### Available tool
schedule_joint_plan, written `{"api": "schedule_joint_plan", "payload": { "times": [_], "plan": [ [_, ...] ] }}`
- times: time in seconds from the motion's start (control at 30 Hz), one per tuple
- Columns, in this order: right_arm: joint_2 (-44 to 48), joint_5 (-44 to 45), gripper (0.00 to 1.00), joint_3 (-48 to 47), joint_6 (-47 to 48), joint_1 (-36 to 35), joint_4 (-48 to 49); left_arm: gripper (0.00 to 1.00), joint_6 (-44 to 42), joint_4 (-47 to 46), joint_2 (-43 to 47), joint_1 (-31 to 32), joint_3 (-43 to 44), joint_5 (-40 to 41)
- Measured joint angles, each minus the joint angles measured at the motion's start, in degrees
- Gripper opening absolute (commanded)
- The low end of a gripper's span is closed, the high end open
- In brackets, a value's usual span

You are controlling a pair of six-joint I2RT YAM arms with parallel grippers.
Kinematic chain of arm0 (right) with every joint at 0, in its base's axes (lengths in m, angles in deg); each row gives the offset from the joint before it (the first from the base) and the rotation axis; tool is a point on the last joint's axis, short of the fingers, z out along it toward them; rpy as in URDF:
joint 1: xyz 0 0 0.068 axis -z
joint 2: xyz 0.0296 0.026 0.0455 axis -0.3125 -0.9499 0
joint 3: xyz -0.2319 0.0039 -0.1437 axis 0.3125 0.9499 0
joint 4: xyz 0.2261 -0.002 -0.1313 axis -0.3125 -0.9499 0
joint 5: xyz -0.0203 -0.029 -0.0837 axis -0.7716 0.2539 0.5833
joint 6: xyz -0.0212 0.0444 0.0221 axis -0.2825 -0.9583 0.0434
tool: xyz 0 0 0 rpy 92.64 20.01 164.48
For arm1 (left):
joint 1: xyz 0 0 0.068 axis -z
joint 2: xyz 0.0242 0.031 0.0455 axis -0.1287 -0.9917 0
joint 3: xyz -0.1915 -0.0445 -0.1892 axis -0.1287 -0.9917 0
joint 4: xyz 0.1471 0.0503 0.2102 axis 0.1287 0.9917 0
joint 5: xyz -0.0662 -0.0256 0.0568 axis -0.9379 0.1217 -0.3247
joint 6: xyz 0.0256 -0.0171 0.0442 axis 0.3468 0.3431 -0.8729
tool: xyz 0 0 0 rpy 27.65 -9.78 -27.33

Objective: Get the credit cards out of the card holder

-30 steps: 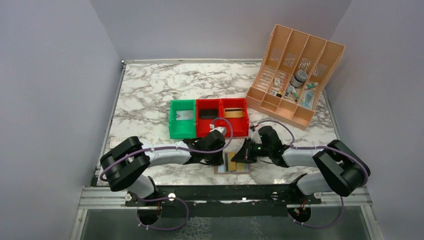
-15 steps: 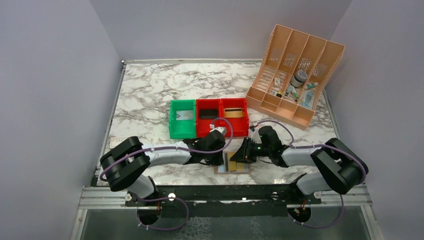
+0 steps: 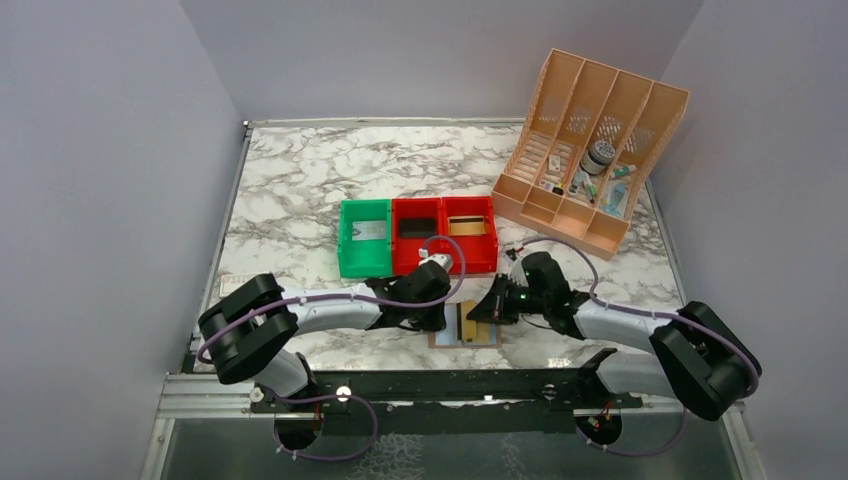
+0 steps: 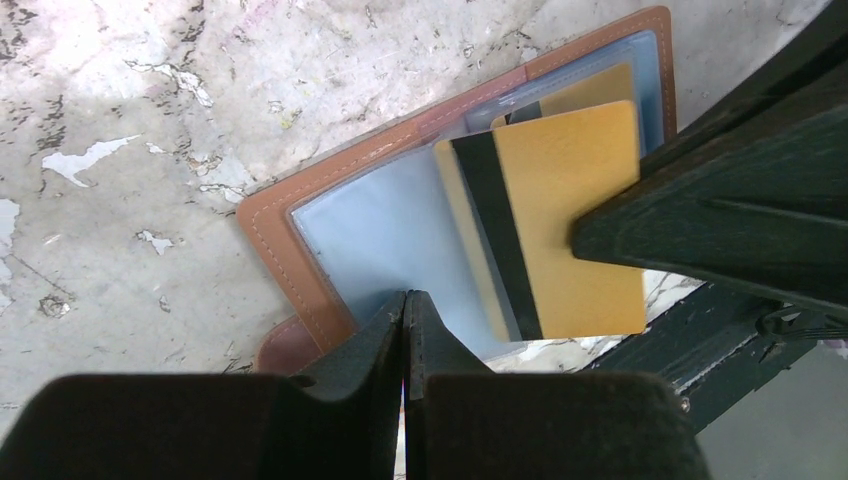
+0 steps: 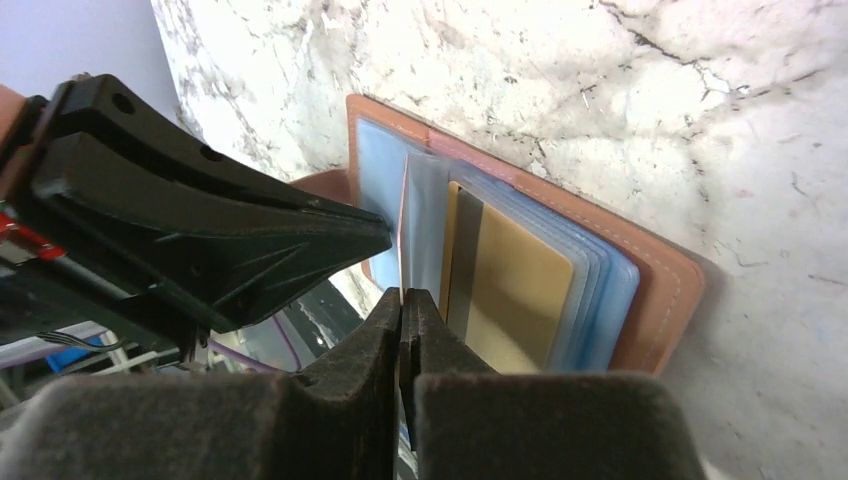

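The brown card holder (image 3: 488,340) lies open at the table's near edge, its blue-grey pockets up (image 4: 290,250) (image 5: 660,290). My left gripper (image 3: 441,318) (image 4: 405,296) is shut and empty, its tips pressing on the left pocket panel. My right gripper (image 3: 480,312) (image 5: 402,293) is shut on the edge of a yellow-gold credit card with a black stripe (image 3: 467,322) (image 4: 570,200). That card stands partly out of the holder and shows edge-on in the right wrist view. Another gold card (image 4: 590,85) (image 5: 520,290) stays inside a right pocket.
A green bin (image 3: 363,237) and two red bins (image 3: 443,232) stand just behind the grippers. A peach slotted organizer (image 3: 590,150) with small items sits at the back right. The black base rail (image 3: 450,385) runs right below the holder.
The right jaws parted briefly and closed again on the yellow card. The right arm's elbow swung out to the right. The left arm has not moved.
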Motion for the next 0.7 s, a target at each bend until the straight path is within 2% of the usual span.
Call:
{"api": "schedule_joint_plan", "payload": {
  "times": [0.13,0.27,0.7],
  "plan": [
    [4.6,2.0,0.01,0.0,0.8,-0.2,-3.0,0.06,0.0,0.6,0.3,0.0,0.0,0.3],
    [5.5,2.1,0.01,0.0,1.4,-0.2,-3.7,0.08,0.0,0.7,0.4,0.0,0.0,0.7],
    [12.9,5.2,0.01,-1.3,3.7,-0.2,-8.1,0.34,-0.2,7.6,8.4,0.0,-0.3,7.3]
  ]
}}
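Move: The gold card is already in the right fingers, its middle about 1 cm left of them and 1 cm lower; the open card holder's middle is some 2 cm left, 1 cm back and 2 cm below. The right-hand red box stands about 17 cm straight ahead, the middle red box beside it 11 cm to the left. From the left hand, on the holder's left page, the card lies some 6 cm right, level front to back and 1 cm higher. The gold card is lifted by the still-shut right fingers, up off the holder's pages about 3.5 cm and slightly forward, the wrist rolling some 10 degrees so its far side rises. The left hand first stays with its fingertips on the left page, then comes off it, rising and drawing left by 2 to 3 cm each while its fingers begin to open. ##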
